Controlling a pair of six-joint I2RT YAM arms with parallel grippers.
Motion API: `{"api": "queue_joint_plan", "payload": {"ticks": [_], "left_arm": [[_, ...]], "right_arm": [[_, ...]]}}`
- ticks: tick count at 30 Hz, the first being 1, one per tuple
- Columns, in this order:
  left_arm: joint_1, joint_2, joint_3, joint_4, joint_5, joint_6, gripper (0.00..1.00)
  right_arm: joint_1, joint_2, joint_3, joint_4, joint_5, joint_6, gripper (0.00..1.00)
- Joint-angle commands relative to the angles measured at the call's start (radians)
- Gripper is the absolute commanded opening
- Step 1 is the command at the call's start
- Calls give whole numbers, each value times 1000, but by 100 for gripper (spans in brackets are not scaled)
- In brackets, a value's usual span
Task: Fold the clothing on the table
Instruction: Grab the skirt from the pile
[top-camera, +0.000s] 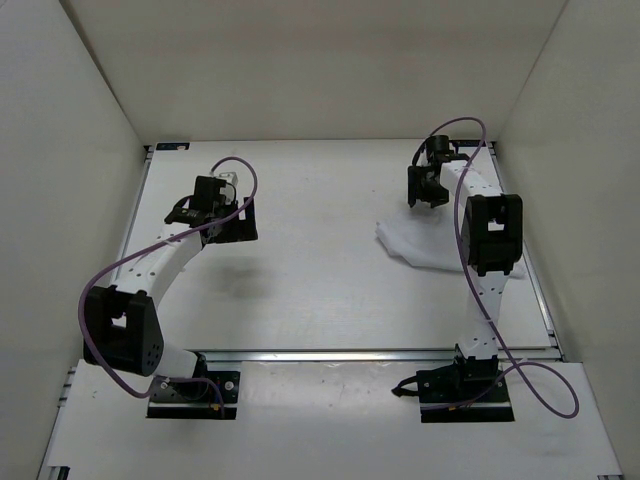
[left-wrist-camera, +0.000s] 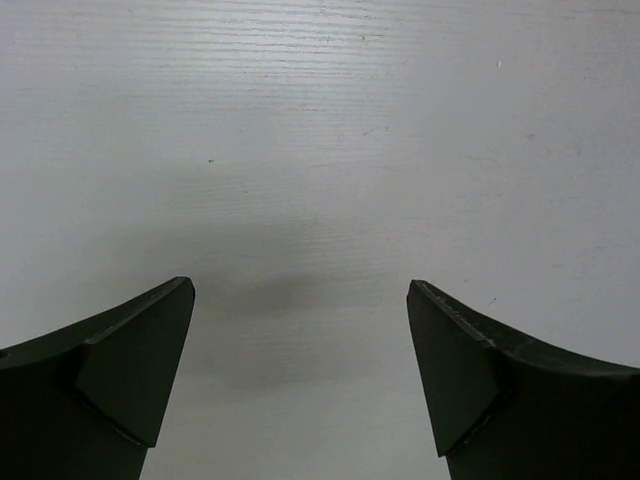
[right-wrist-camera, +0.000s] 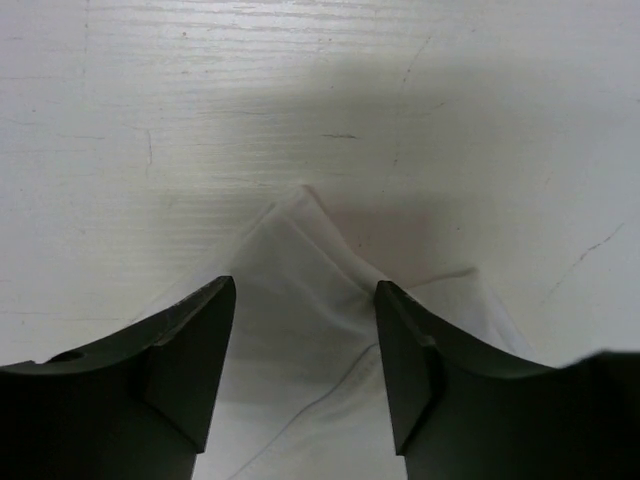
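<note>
The clothing (top-camera: 415, 245) is a limp white piece bunched on the right half of the table (top-camera: 320, 290), partly under my right arm. My right gripper (top-camera: 425, 195) hangs over its far edge. In the right wrist view a pointed corner of the clothing (right-wrist-camera: 300, 250) lies between the two dark fingers, and the right gripper (right-wrist-camera: 304, 283) straddles it with the fabric spreading under and past both fingers. My left gripper (top-camera: 238, 222) is over the left half of the table, far from the clothing. In its wrist view the left gripper (left-wrist-camera: 300, 285) stands wide open over bare table (left-wrist-camera: 320, 120).
White walls close in the table on the left, right and far sides. A silver rail (top-camera: 380, 353) runs along the near edge in front of both arm bases. Purple cables (top-camera: 545, 395) loop off each arm.
</note>
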Motion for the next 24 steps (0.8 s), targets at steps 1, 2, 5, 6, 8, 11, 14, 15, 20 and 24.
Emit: {"api": "queue_joint_plan", "payload": {"ticks": [1, 2, 5, 6, 8, 11, 14, 15, 20, 24], "left_arm": [[3, -9, 11, 6, 27, 12, 98], [4, -7, 10, 4, 23, 16, 99], [4, -4, 13, -5, 26, 19, 99], [9, -6, 10, 1, 32, 13, 99], [0, -6, 7, -8, 30, 18, 99], [0, -10, 18, -14, 41, 19, 99], [0, -7, 22, -19, 49, 19, 99], [-3, -13, 21, -17, 53, 18, 98], [-8, -68, -18, -3, 73, 7, 99], [-3, -118, -36, 27, 93, -4, 99]], "right_arm": [[-4, 16, 28, 6, -4, -16, 54], [-7, 21, 27, 12, -4, -13, 51], [-16, 24, 19, 7, -6, -9, 37], [-22, 29, 21, -2, -33, -5, 28], [-27, 33, 27, -5, -43, -8, 0], [-29, 33, 58, -20, -44, -11, 0], [-4, 3, 125, -50, -52, -14, 0], [3, -8, 168, -69, -58, -13, 1], [88, -138, 271, -57, -150, -17, 1], [180, -279, 330, -31, -169, 9, 0]]}}
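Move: The skirt's far corner lies right under my half-closed right fingers, about 1 cm ahead and 2 cm down. A second, smaller peak of it sits some 6 cm to the right and level with my hand. Its left end lies about 16 cm left and 6 cm back, its right end roughly 19 cm right and 20 cm back. From my left hand that far corner is about 50 cm right, 16 cm ahead and 10 cm below. With my right hand I ease down about 1 cm more onto the skirt's far corner and shut my fingers fully, pinching a fold between the tips. Then I pull up, slowly and then fast, over 10 cm, swinging about 6 cm left and slightly forward, the fingertips tipping outward some 10 degrees as I keep the pinch. ##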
